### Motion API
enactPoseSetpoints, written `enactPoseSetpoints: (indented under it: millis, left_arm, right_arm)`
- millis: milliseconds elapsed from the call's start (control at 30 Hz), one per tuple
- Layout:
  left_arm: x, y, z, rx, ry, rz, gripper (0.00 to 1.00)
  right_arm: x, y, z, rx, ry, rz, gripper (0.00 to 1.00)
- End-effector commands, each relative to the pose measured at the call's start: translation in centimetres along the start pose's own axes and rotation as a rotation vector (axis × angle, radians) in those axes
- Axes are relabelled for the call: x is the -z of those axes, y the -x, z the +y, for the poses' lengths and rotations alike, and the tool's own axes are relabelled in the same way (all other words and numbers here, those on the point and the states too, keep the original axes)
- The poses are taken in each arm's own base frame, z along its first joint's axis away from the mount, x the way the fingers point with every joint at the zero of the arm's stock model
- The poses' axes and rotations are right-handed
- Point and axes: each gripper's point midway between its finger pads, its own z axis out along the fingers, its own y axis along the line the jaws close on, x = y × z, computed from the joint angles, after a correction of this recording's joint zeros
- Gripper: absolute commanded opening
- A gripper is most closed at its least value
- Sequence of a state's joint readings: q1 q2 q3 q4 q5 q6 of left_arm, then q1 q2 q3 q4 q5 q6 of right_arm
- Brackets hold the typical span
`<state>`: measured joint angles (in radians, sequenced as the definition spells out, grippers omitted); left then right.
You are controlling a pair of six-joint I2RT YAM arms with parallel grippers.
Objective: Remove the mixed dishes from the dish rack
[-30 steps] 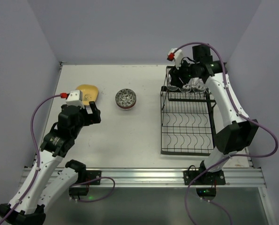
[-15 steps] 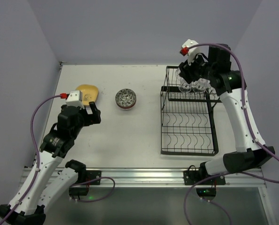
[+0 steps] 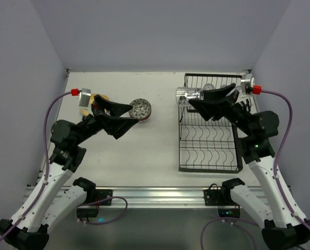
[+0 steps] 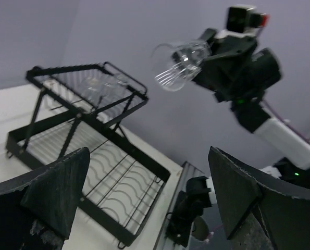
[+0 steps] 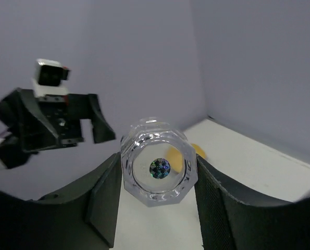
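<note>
My right gripper (image 3: 195, 97) is shut on a small clear glass (image 3: 186, 94), held on its side in the air over the left edge of the black wire dish rack (image 3: 209, 151). In the right wrist view the glass (image 5: 159, 164) sits base-on between both fingers (image 5: 105, 192). Another glass (image 3: 209, 87) rests on the rack's upper shelf. My left gripper (image 3: 124, 121) is raised, open and empty, and faces the rack (image 4: 87, 130) and the held glass (image 4: 178, 62). It partly covers a patterned bowl (image 3: 143, 108) and a yellow plate (image 3: 99, 97).
Grey walls close in the table on the left, back and right. The rack's lower tier (image 3: 207, 138) shows only bare slot wires. A metal rail (image 3: 160, 195) with both arm bases runs along the near edge.
The right arm has lifted the glass off the upper shelf and swung it left, turning it on its side. The left arm has risen and turned toward the rack, covering most of the yellow plate.
</note>
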<state>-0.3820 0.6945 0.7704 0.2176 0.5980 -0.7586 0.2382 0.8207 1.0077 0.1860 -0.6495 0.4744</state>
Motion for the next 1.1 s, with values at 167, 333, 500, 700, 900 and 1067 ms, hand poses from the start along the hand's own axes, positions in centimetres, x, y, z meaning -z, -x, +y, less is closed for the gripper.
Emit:
enactPoseSetpoints:
  millis: [167,333,500,700,900,1067]
  left_arm:
    - [-2.2,2.9,-9.9,-0.011,-0.416,-0.044,1.0]
    - [-4.3,1.9,-9.9,0.039,-0.42,-0.014,0.97]
    - [-6.0,0.7,-9.6,0.06,-0.414,0.014,0.9]
    - [-7.2,0.6,-10.6,0.046,-0.447,0.012,0.65]
    - [-8.2,-0.5,-11.0,0.057,-0.467,0.042,0.23]
    - [-9.0,-1.0,-10.1,0.043,-0.435,0.052,0.0]
  right_arm:
    - [-0.5,0.5,7.0,-0.246,0.404,-0.17,0.0]
    - [-0.6,-0.1,7.7,-0.24,0.428,-0.202,0.0]
    - [-1.5,-1.6,7.6,-0.26,0.45,-0.167,0.0]
    - [-1.9,-2.4,7.4,-0.253,0.426,-0.153,0.0]
    - [-1.8,-2.8,7.2,-0.223,0.411,-0.152,0.0]
    - [-1.3,-2.9,7.6,-0.209,0.416,-0.154,0.0]
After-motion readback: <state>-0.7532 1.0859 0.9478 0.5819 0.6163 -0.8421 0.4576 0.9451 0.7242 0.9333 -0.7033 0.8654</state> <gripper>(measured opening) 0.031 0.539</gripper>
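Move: The glass, gripped by its base in the right hand with its mouth towards the left gripper, is some 16 cm to the left hand's right, 6 cm ahead and 6 cm higher. From the right hand, the open left gripper is about 19 cm left, 4 cm back and 5 cm lower; the nearest glass in the rack is roughly 18 cm ahead, 9 cm right, 22 cm down. The stacked bowls stand about 20 cm ahead of the left hand, level sideways, 34 cm below. The glass, still firmly kept in the right fingers, is carried about 6 cm left and 5 cm back in mid-air towards the left gripper, turning some 25 degrees counter-clockwise, then held nearly still. The left hand comes some 11 cm right to meet it, rising and drawing back about 4 cm each and swinging 25 degrees clockwise, and shuts its wide-open fingers on the glass rim, pinching one side wall. ##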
